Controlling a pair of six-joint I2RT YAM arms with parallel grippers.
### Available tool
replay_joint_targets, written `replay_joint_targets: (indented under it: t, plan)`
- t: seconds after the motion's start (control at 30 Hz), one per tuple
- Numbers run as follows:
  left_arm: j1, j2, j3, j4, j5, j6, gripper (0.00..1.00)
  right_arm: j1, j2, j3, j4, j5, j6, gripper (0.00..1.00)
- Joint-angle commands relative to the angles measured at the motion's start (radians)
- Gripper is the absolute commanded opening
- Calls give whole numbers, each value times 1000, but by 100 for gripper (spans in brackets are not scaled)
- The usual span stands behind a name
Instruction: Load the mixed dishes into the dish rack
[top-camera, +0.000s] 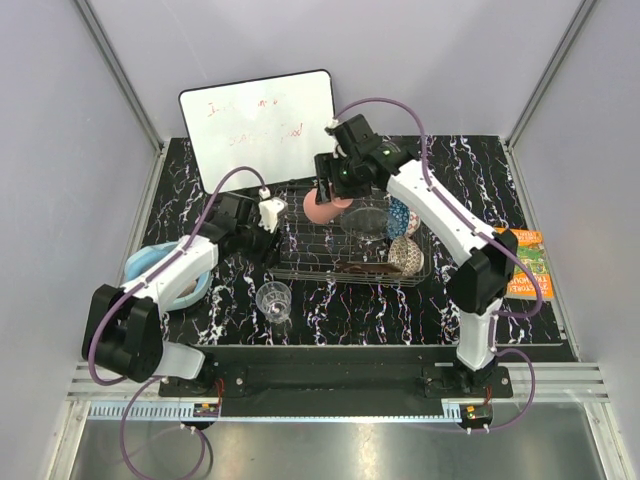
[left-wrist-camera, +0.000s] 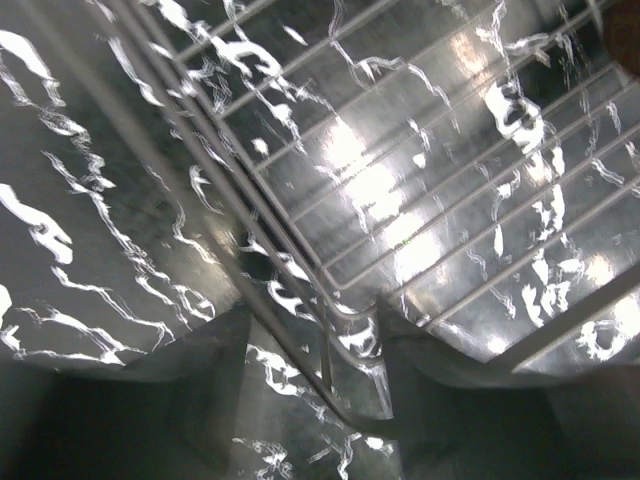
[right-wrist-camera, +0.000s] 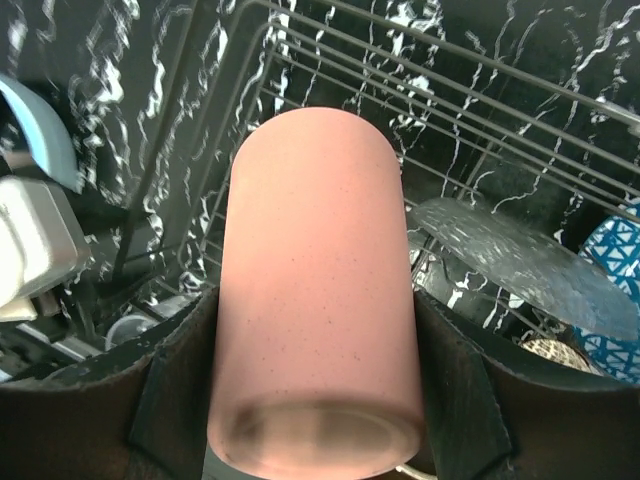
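Note:
My right gripper (top-camera: 328, 200) is shut on the pink cup (top-camera: 322, 208), holding it over the left back part of the dish rack (top-camera: 300, 262). In the right wrist view the cup (right-wrist-camera: 315, 230) fills the gap between both fingers (right-wrist-camera: 170, 390). My left gripper (top-camera: 268, 214) sits at the rack's left edge, its jaws open astride the rim wire (left-wrist-camera: 345, 315). Inside the rack are a clear glass bowl (top-camera: 368, 218), a blue patterned bowl (top-camera: 400, 214), a cream-gold bowl (top-camera: 405, 255) and a red floral plate (top-camera: 360, 267). The clear stemmed glass (top-camera: 274, 298) stands upright on the table in front of the rack.
A plain light-blue bowl (top-camera: 150, 265) lies left of the rack under the left arm. A whiteboard (top-camera: 258, 125) leans at the back. An orange booklet (top-camera: 527, 262) lies at the right table edge. Grey walls enclose the black marbled table (top-camera: 470, 180).

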Motion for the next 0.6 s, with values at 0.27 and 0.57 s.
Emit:
replay_joint_targets:
  t: [0.27, 0.57]
  plan:
    - [43, -171, 154, -184, 19, 44, 99, 128, 294, 396, -243, 124, -118, 0]
    - [262, -249, 218, -192, 108, 47, 99, 158, 362, 432, -294, 162, -118, 0]
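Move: The pink cup is already in my right hand; the empty left end of the dish rack lies about 6 cm to this hand's left, roughly level with it fore and aft, and some 16 cm below. The clear bowl in the rack stands about 12 cm right and 2 cm ahead, the red plate 13 cm right and 9 cm back. My left fingers are still on the rack's near left corner; from them the clear glass is about 7 cm back and 1 cm right. I bring the pink cup down some 6 cm and about 5 cm left towards the rack's empty left end, rolling my right wrist about 15 degrees left side down and keeping my grip. Meanwhile my left hand ends its pull with a last 2 cm back, opens wide, lets go of the rack corner, then lifts about 11 cm and swings left, clear of the rack. ##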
